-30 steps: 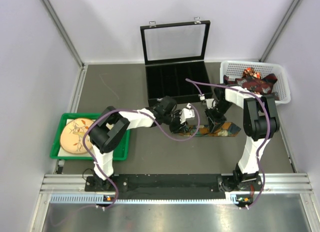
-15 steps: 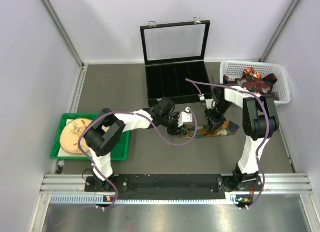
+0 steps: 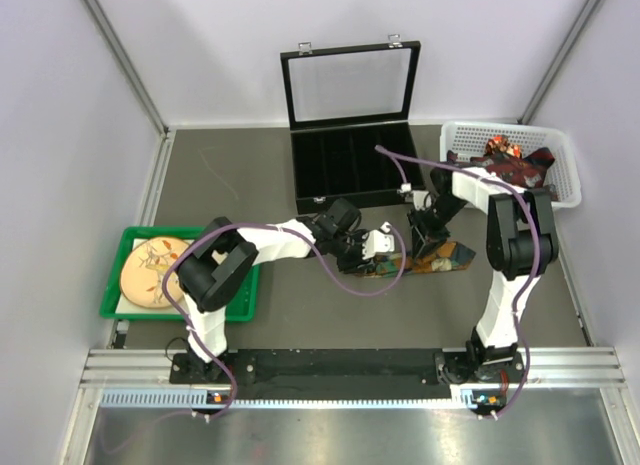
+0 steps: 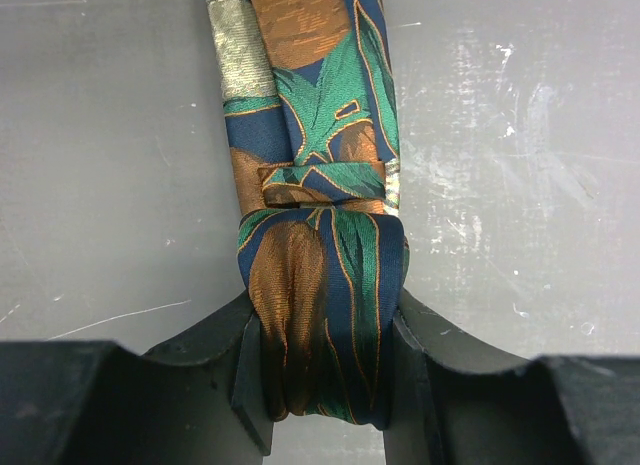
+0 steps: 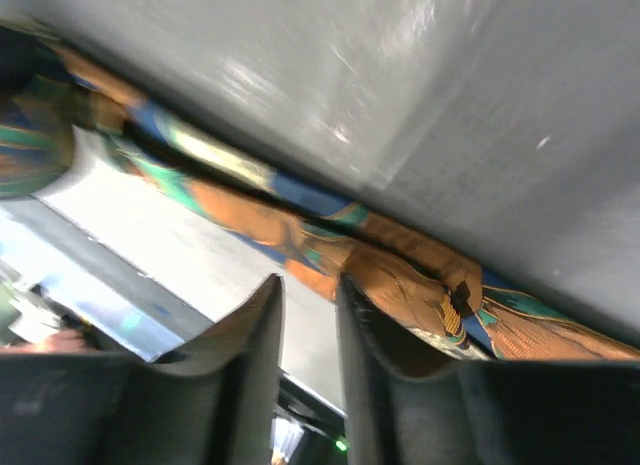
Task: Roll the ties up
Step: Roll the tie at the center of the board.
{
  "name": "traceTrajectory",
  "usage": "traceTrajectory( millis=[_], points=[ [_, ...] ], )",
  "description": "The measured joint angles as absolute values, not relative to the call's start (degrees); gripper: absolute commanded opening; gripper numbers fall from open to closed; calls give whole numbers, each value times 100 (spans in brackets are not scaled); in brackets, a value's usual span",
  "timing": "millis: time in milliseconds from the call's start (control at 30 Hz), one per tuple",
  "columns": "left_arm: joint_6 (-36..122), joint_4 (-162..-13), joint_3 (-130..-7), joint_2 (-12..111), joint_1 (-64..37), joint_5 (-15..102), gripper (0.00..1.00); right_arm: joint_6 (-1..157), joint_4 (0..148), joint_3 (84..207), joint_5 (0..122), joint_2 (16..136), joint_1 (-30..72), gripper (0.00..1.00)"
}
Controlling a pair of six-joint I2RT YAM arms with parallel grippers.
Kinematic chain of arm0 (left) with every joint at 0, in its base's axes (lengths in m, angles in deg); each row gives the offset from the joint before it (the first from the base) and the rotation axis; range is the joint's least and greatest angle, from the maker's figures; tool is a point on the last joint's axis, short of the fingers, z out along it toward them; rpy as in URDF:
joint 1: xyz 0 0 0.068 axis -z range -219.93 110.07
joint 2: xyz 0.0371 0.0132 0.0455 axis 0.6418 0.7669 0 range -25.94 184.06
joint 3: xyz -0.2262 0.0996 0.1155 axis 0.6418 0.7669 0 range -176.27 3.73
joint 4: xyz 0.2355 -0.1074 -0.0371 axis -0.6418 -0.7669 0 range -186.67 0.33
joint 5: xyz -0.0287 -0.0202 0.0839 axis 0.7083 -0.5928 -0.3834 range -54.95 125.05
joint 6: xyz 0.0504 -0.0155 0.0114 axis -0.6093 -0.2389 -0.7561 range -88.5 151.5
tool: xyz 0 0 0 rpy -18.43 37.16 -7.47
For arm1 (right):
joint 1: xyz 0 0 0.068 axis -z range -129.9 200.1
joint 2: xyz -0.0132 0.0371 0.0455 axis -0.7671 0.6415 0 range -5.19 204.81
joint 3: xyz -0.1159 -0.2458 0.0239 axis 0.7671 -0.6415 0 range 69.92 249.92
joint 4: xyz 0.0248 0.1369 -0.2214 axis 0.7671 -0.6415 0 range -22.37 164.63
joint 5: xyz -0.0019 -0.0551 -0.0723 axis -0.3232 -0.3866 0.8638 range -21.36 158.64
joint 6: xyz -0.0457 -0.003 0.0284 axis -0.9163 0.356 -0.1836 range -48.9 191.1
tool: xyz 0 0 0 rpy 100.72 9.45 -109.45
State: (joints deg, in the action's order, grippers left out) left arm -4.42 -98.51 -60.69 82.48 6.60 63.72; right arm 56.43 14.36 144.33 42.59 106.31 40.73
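One of the ties point(image 3: 452, 257), patterned in blue, green and orange-brown, lies flat on the grey table right of centre. Its left end is wound into a small roll point(image 4: 320, 285). My left gripper point(image 3: 377, 247) is shut on that roll, which fills the gap between its black jaws point(image 4: 324, 310). My right gripper point(image 3: 424, 245) hovers over the flat stretch of the tie point(image 5: 400, 255). Its jaws point(image 5: 310, 290) stand slightly apart with no fabric between them, and the cloth brushes one fingertip. The right wrist view is blurred.
An open black case point(image 3: 352, 167) with its glass lid raised stands just behind the tie. A white basket point(image 3: 560, 155) at the back right holds more ties point(image 3: 510, 163). A green tray point(image 3: 118, 285) with a round beige item sits at the left.
My left gripper has shifted a little toward the front with the rolled end. My right gripper's jaws have parted slightly and lifted a little off the tie.
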Motion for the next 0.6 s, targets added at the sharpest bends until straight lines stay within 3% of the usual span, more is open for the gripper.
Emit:
traceTrajectory(
  millis=[100,267,600],
  points=[
    [-403,-10089,-6262,8329,754,6190,30,5791,1425,14711,3717,10618,4204,40],
    [-307,-10500,-6579,8456,845,5945,30,6314,1683,14759,2487,10430,4257,42],
    [-252,-10590,-6635,8462,887,5794,33,7831,3521,13419,1162,10262,3752,47]
  ],
)
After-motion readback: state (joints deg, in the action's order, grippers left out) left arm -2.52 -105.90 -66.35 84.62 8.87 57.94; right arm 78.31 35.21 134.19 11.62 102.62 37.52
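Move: Some 11 cm to the right hand's left, about 3 cm nearer the base and a centimetre lower, sits the rolled part of the tie, pinched between the left hand's fingers. The tie's loose end lies about 11 cm to the right of the right hand, level with it and 2 cm lower. The open case is centred roughly 20 cm ahead of the right hand and 13 cm to its left. Swinging left towards the roll held by the left hand, the right hand travels about 10 cm, first rising and reaching a little forward off the flat tie, then drawing back and sinking slightly. Its wrist tips some 30 degrees so the fingers swing out to the left, and they open wider. The left hand keeps its pinch, nearly still, tilting slightly. ##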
